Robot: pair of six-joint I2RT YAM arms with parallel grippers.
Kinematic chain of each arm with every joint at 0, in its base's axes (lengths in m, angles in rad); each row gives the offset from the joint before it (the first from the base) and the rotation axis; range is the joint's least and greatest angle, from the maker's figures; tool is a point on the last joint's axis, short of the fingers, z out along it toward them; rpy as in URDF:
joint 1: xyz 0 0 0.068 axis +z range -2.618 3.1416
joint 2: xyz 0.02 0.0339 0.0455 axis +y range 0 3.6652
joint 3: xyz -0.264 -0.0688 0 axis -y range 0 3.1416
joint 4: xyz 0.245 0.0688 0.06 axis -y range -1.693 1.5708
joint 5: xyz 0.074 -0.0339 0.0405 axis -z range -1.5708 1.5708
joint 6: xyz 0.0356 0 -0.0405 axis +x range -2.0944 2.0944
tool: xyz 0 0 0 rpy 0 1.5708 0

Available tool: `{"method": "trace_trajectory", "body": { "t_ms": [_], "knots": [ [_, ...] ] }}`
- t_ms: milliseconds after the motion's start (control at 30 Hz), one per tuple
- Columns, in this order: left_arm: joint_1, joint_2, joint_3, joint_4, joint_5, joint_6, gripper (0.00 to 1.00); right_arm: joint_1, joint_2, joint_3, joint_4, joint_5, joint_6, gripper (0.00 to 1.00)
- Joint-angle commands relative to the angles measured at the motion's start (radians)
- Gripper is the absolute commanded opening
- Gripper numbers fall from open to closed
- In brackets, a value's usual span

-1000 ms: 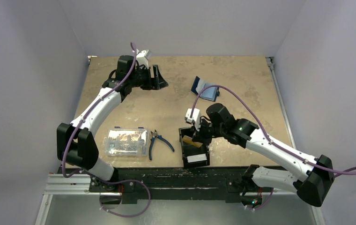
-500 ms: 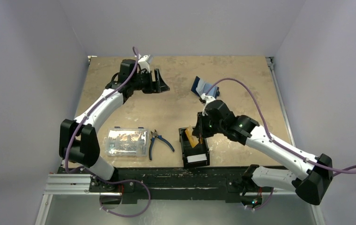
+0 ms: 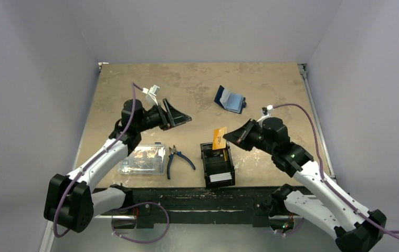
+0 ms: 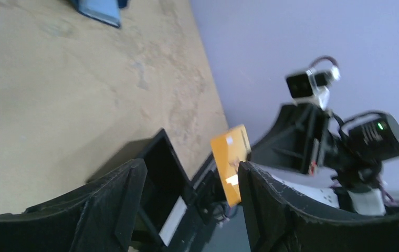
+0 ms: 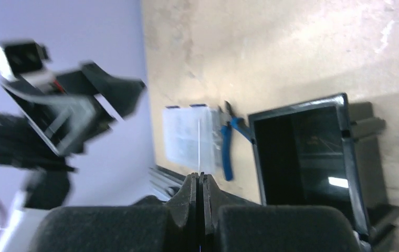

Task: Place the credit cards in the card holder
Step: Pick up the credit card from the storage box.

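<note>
An orange-yellow credit card [image 3: 219,137] hangs in the air above the far end of the black tray [image 3: 208,169], pinched in my shut right gripper [image 3: 228,137]. The right wrist view shows it only as a thin edge-on line [image 5: 199,144] above the closed fingertips [image 5: 198,178]. My left gripper [image 3: 175,113] stands open left of it, empty and pointing toward it; the card [image 4: 230,163] appears beside its right finger. White credit cards [image 3: 219,177] lie at the tray's near end. The navy card holder [image 3: 230,98] lies open at the table's back.
A clear plastic box [image 3: 143,160] and blue-handled pliers [image 3: 177,157] lie left of the tray near the front edge. The pliers [image 5: 229,142] and box [image 5: 192,134] also show in the right wrist view, with the left arm [image 5: 76,113] beyond.
My right gripper has lifted the orange card out of the tray and moved slightly toward the table's back. The left arm has come forward from the table's back toward the middle, still open.
</note>
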Motion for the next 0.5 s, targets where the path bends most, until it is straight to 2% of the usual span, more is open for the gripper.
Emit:
{"method": "trace_trajectory", "body": {
  "t_ms": [0, 100, 200, 400, 467],
  "knots": [
    [-0.125, -0.040, -0.136, 0.344, -0.009, -0.297, 0.69, -0.116, 0.000, -0.075, 0.295, -0.265, 0.187, 0.00],
    [-0.193, -0.053, -0.163, 0.421, -0.090, -0.335, 0.69, -0.137, 0.039, -0.115, 0.460, -0.359, 0.314, 0.00],
    [-0.213, -0.051, -0.176, 0.455, -0.143, -0.364, 0.70, -0.145, 0.080, -0.138, 0.595, -0.414, 0.402, 0.00],
    [-0.219, -0.012, -0.180, 0.518, -0.173, -0.447, 0.69, -0.155, 0.135, -0.149, 0.691, -0.448, 0.466, 0.00],
    [-0.222, 0.011, -0.174, 0.545, -0.157, -0.476, 0.66, -0.156, 0.147, -0.168, 0.737, -0.458, 0.498, 0.00]
  ]
}}
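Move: The orange credit card, already out of the storage box and pinched by the right hand, lies about 13 cm right of the left hand, 7 cm back, at roughly its height. Its middle is some 2 cm left of the right hand, level front to back; the left gripper is about 15 cm left of the right hand and 7 cm ahead. The box stands roughly 12 cm back from the right hand, 2 cm left, 18 cm below. Open left hand swings about 5 cm right and back; right raises card leftward towards it, rolling some 30 degrees. ##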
